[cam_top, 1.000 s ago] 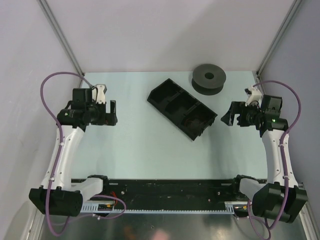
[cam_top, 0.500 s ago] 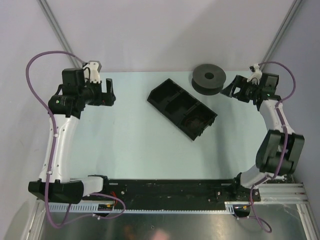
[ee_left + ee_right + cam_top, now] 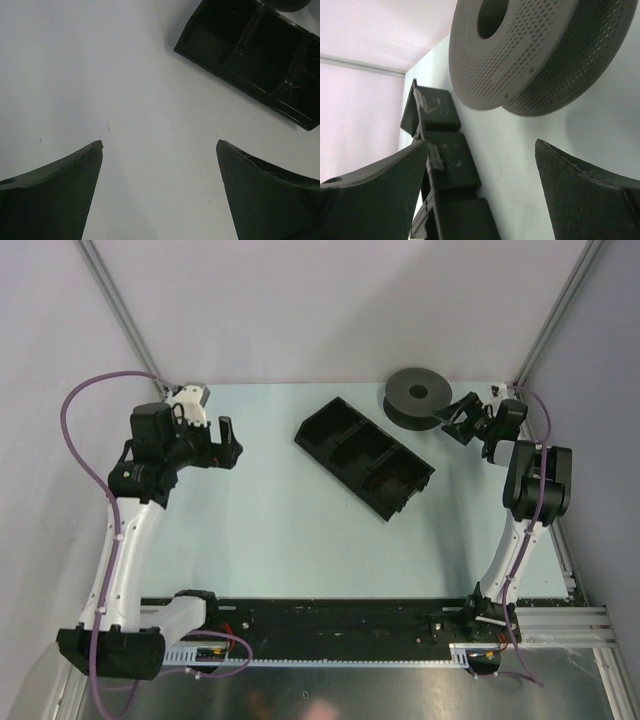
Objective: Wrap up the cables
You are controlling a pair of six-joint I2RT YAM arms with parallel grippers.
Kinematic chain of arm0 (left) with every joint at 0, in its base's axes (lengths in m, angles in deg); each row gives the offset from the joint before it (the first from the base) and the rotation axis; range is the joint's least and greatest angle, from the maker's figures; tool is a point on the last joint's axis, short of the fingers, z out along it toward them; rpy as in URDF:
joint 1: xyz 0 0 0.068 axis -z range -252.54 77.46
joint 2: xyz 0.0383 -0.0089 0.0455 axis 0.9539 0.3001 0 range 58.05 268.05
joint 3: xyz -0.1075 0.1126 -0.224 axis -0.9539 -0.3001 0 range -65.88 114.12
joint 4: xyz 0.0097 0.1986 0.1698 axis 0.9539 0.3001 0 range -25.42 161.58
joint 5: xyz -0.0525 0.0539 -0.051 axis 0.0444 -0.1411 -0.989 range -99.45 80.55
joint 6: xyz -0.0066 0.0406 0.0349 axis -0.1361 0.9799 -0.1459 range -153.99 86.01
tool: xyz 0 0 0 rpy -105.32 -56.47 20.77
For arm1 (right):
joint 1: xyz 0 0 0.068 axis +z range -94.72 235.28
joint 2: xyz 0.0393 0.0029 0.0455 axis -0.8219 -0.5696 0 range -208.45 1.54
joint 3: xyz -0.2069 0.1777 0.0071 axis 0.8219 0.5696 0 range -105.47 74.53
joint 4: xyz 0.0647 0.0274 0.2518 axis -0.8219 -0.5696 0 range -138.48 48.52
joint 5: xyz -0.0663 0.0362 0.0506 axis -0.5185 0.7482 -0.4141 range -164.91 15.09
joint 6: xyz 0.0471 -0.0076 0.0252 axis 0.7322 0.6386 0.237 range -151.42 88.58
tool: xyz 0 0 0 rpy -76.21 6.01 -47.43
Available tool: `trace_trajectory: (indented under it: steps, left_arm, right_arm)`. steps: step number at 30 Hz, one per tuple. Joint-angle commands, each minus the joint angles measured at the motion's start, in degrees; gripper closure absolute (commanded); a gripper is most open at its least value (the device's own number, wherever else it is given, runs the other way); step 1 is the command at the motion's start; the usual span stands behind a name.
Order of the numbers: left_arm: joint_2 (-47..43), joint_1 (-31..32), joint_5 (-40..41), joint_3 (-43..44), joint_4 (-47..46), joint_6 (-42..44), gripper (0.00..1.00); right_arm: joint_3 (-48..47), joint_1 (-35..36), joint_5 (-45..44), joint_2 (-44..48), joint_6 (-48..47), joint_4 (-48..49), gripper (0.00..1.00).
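The cables show as thin, wavy brownish wires (image 3: 301, 84) lying in the end compartment of a black three-compartment tray (image 3: 340, 436). A dark grey flanged spool (image 3: 418, 398) lies flat at the back right, and it fills the top of the right wrist view (image 3: 520, 55). My right gripper (image 3: 462, 422) stands open just to the right of the spool, with nothing between its fingers (image 3: 481, 142). My left gripper (image 3: 226, 444) hangs open over bare table at the left, well apart from the tray. In its wrist view (image 3: 159, 145) only the table shows between the fingers.
The tray (image 3: 250, 55) lies diagonally mid-table, its edge (image 3: 445, 165) running along the left of the right wrist view. Grey walls and metal posts (image 3: 555, 315) close in the back corners. Purple hoses (image 3: 85, 410) loop off the arms.
The right arm has swung to the far right corner, bringing its gripper up beside the spool. The left arm rose toward the back, then came slightly forward and right.
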Motion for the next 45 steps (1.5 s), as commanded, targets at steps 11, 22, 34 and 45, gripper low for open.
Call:
trace_trajectory:
  steps: [11, 22, 34, 45]
  left_arm:
    - [-0.9, -0.3, -11.5, -3.4, -9.8, -0.1, 0.01]
    - [-2.5, -0.3, -12.6, -5.1, -10.3, -2.7, 0.01]
    - [-5.7, -0.3, -11.0, -5.5, -10.7, -6.0, 0.01]
    - [-12.0, -0.3, -4.6, -4.7, -10.6, -8.9, 0.01]
  right_arm:
    - [-16.4, 2.1, -4.9, -18.3, 17.6, 22.7, 0.31]
    - [-25.0, 5.3, -8.2, -23.0, 20.6, 21.2, 0.8]
    - [-20.6, 3.4, -1.5, -7.7, 37.9, 32.6, 1.0]
    - [-7.2, 10.5, 11.5, 15.9, 38.1, 27.8, 1.0]
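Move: The cable spool lies flat, its middle about 9 cm ahead of my right hand, 10 cm to its left and 6 cm below. The black tray is some 22 cm left and 5 cm back of this hand, about 8 cm lower; the table's far edge runs roughly 17 cm straight ahead, 10 cm down. From my left hand the spool is about 32 cm ahead, 47 cm right and 24 cm lower. I slide my open right hand about 10 cm forward, dipping slightly, to the spool's right side, then ease left as my fingers shut, pinching the rim of its upper flange. Keeping that pinch, I lift some 24 cm while drawing back about 10 cm, rolling left side up and tipping the fingers up. My empty left hand shifts right, then rises 3 cm. ##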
